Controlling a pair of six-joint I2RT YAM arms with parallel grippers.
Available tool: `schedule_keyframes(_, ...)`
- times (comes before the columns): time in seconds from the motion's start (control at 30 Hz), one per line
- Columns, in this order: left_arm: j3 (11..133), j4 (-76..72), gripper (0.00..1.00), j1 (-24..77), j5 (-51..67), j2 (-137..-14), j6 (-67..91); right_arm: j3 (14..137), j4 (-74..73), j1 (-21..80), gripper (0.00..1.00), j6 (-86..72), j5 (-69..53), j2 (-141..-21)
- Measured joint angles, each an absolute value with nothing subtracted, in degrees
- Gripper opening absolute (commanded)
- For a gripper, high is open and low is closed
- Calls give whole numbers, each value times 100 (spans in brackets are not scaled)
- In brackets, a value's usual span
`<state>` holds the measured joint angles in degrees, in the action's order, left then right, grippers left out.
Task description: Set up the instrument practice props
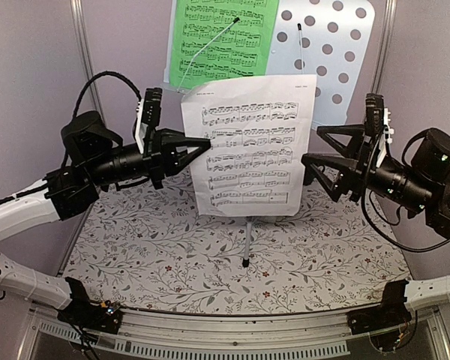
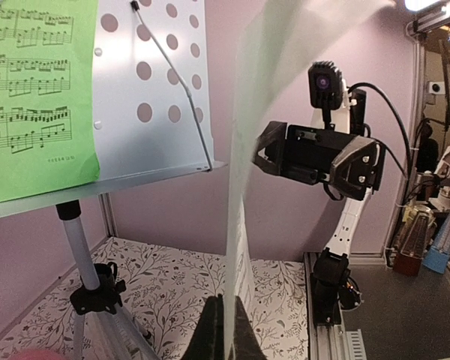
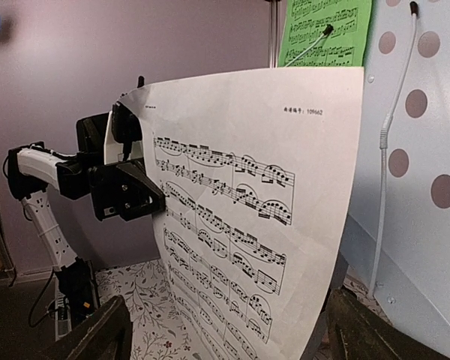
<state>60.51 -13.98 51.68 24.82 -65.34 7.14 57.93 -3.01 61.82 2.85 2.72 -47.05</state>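
Note:
The pale perforated music stand (image 1: 334, 52) stands at the back, and a green music sheet (image 1: 221, 37) rests on its left half under a thin wire arm. A white music sheet (image 1: 251, 146) hangs upright in front of the stand. My left gripper (image 1: 206, 142) is shut on its left edge. The left wrist view shows the sheet (image 2: 244, 225) edge-on, pinched between the dark fingers (image 2: 210, 334). My right gripper (image 1: 313, 146) is open just off the sheet's right edge. In the right wrist view the page (image 3: 240, 202) fills the space between its wide-apart fingers (image 3: 97, 334), touching neither.
The stand's pole (image 1: 247, 240) comes down onto the floral mat (image 1: 150, 247) behind the white sheet, and its tripod clamp (image 2: 97, 289) sits low near the middle. A second wire arm (image 1: 301, 49) lies on the bare right half of the stand. Purple walls close in the back and sides.

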Motion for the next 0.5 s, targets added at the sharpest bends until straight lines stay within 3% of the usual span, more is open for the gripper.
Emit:
schedule_keyframes(0.27,6438,-1120,0,4936,2499,-6532,707,6285,-707,6182,97,296,456,-4967)
schedule_keyframes(0.5,6770,-1028,0,4770,2469,-6525,718,7032,-1212,6182,91,303,1011,-5238)
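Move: Ahead of both hands stands the music stand's desk; the middle of its bare right half lies about 13 cm ahead, 25 cm right and 12 cm above the left hand, which holds the white sheet. The desk's right clip arm is roughly 14 cm ahead of the right hand, 1 cm left and 8 cm up. The green sheet sits some 19 cm ahead of the left hand, 4 cm right and 12 cm up. Lifting the white sheet by its left edge, the left hand keeps its pinch and climbs about 5 cm, easing left and forward towards the stand. The right hand, already wide open around the sheet's right edge, rises some 3 cm and goes forward towards the right clip arm, staying open and turning slightly clockwise. ##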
